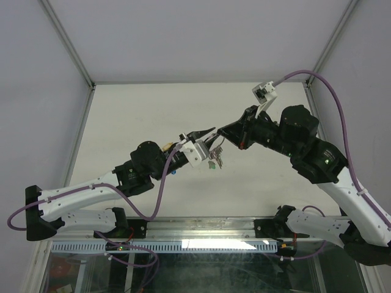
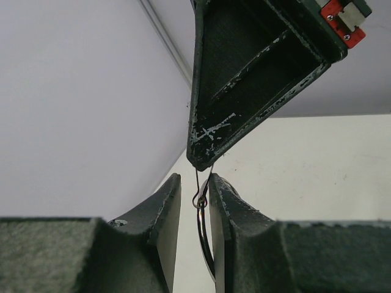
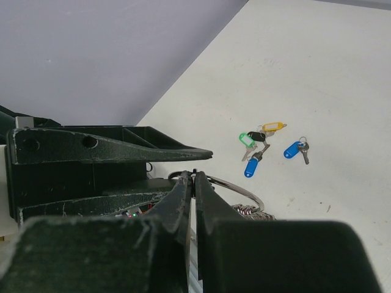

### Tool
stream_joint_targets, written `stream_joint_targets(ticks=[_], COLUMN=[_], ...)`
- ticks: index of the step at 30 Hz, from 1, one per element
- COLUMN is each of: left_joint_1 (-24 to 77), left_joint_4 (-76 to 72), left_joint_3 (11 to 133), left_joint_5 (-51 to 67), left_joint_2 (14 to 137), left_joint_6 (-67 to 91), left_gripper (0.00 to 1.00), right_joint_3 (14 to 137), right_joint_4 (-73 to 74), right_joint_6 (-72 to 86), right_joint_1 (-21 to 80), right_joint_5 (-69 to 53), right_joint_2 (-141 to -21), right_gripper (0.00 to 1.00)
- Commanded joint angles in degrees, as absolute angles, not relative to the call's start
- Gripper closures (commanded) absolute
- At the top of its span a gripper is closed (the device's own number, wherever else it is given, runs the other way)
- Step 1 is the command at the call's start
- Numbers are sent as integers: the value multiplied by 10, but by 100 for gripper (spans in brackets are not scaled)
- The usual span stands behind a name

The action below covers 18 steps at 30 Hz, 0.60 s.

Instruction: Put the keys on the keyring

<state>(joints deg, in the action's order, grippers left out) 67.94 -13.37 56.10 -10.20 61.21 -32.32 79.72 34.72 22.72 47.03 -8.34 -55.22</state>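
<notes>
The keyring [image 3: 245, 189] is held up in the air between the two arms. A bunch of keys [image 1: 215, 160] hangs under it. My right gripper [image 3: 194, 176] is shut on the ring's top, and its tip [image 2: 200, 163] pinches a thin wire loop hooked to the ring. The ring's wire [image 2: 202, 235] runs down between the fingers of my left gripper [image 2: 194, 180]. It lies against the right finger [image 2: 221, 207], with a gap to the left one. Loose keys lie on the table: green [image 3: 246, 139], black [image 3: 256, 137], yellow [image 3: 273, 127] and two blue [image 3: 250, 168] [image 3: 293, 149].
The white table [image 1: 140, 116] is fenced by grey walls with metal corner posts [image 1: 67, 43]. Both arms meet over its middle [image 1: 214, 137]. A purple cable [image 1: 333, 91] loops above the right arm. The loose keys lie on the table beyond the left gripper in the right wrist view.
</notes>
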Motion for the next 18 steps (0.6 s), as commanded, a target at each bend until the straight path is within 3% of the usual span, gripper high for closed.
stream_joint_targets(ticks=[1, 8, 13, 18], left_joint_1=[680, 681, 681, 680], left_joint_4=[-179, -170, -154, -126], left_joint_3=[576, 584, 591, 598], left_joint_5=[-109, -109, -111, -113], left_joint_2=[615, 620, 619, 618], left_joint_6=[-321, -328, -337, -358], left_gripper=[78, 100, 100, 100], right_joint_3=[794, 791, 784, 763], right_joint_4=[310, 310, 309, 284], right_joint_6=[240, 240, 233, 225], right_joint_1=[472, 472, 473, 472], right_joint_5=[-102, -97, -74, -26], right_joint_2=[-538, -535, -525, -496], right_gripper=[100, 100, 100, 65])
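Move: The keyring's clasp end, still pinched in the right fingertips, lies at the right hand point. From the left hand it is about 1 cm ahead, 2 cm right and 1 cm higher, its wire running between the parted pads. The keys already threaded hang some 5 cm below the left hand and 2 cm back. On the table, some 38 cm below that hand, the lone blue key lies roughly 17 cm ahead and 12 cm left, the loose key cluster 14 cm ahead and 20 cm left. The left fingers shut from a narrow gap and pinch the keyring's wire just beside the right fingertips, that hand sinking about 1 cm as they close. The right hand nearly holds its place, keeping its pinch on the clasp end until the left grip is made, then opens about a quarter and lets go. ##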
